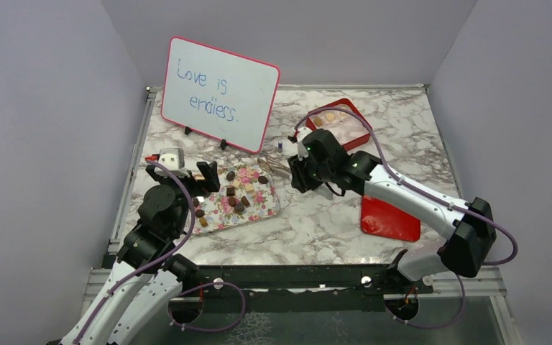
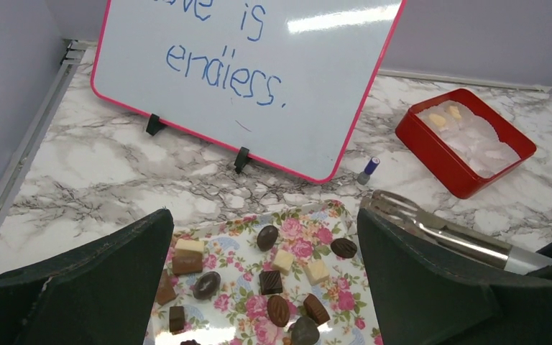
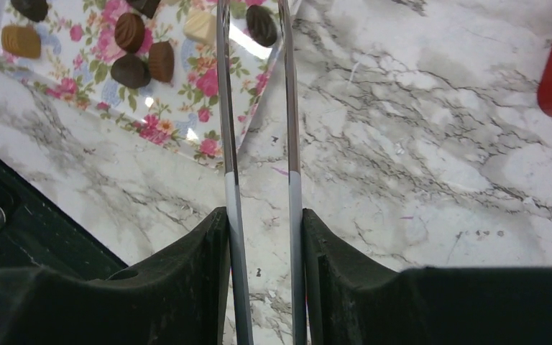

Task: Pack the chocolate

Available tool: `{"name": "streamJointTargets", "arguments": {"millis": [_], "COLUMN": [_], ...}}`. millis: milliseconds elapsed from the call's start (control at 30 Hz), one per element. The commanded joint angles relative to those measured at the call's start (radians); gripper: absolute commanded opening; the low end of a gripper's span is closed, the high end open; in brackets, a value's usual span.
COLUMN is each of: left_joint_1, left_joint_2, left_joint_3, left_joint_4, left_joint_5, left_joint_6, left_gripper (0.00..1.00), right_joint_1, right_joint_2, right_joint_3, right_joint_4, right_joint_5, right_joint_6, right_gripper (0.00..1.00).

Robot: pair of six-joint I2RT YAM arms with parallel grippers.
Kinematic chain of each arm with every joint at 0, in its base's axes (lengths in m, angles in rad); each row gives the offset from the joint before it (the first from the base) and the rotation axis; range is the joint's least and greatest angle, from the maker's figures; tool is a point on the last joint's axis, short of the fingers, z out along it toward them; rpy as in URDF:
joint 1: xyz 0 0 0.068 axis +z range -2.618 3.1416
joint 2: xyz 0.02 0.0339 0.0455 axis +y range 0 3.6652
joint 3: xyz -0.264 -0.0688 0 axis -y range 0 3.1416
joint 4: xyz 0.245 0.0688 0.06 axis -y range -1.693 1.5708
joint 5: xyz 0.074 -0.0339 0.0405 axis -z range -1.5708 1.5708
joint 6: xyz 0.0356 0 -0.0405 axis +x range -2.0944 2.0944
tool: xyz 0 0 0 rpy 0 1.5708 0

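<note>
Several small chocolates (image 1: 241, 194), dark, reddish-brown and pale, lie on the pink floral tray (image 1: 274, 208) at centre left. They also show in the left wrist view (image 2: 271, 282) and the right wrist view (image 3: 131, 70). My left gripper (image 1: 203, 180) is open and empty, hovering over the tray's left part (image 2: 264, 215). My right gripper (image 1: 303, 176) is shut on metal tongs (image 3: 228, 144). The tongs' arms stand apart and reach over the tray's right corner, with nothing seen between them. A few pale chocolates (image 1: 328, 116) lie in the red box (image 1: 364, 123).
A whiteboard (image 1: 219, 93) reading "Love is endless." stands behind the tray. The red lid (image 1: 392, 215) lies at the near right. A small blue-capped bottle (image 2: 369, 170) stands by the whiteboard's corner.
</note>
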Motion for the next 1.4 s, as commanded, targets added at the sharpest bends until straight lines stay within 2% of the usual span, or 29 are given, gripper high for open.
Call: {"name": "streamJointTargets", "arguments": {"millis": [0,567,1100,1367], "left_joint_1": [-0.003,-0.003,-0.003,-0.003], "left_joint_2": [-0.023,-0.041,-0.049,-0.060], "left_joint_3": [-0.001,-0.002,-0.007,-0.007], "left_joint_4": [0.016,0.015,0.016,0.013], "left_joint_5": [-0.035,-0.036,-0.039,-0.035], "left_joint_6": [0.004,0.004,0.003,0.000], "left_gripper": [0.99,0.99,0.99,0.99], "right_joint_1": [0.060,0.118,0.124,0.140], "right_joint_2": [0.032,0.196,0.300,0.277], "right_joint_3": [0.025,0.115,0.152,0.141], "right_joint_4": [0.059,0.016,-0.067,-0.101], "right_joint_5": [0.052,0.147,0.149,0.148], "right_joint_6": [-0.060,-0.138,-0.138,-0.103], "right_gripper": [0.42,0.44,0.46,0.38]}}
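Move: The dark oval chocolate near the tray's right edge lies about 4 cm ahead of my right hand, 8 cm to its left and 16 cm below. On that same level, a cream square is some 12 cm left and 1 cm ahead of the hand, a brown ridged piece 13 cm left and 3 cm back, and the purple vial 15 cm ahead, 2 cm left. From my left hand the chocolate is roughly 6 cm ahead, 15 cm right, 26 cm down. Still holding the tongs, I swing my right hand about 3 cm left, then sink it, some 7.5 cm down in all, bringing the tines onto the dark oval chocolate. On the way I turn the wrist about 20 degrees so the tongs point more steeply down. I slacken my fingers a touch during the descent and squeeze back slightly at the end. ##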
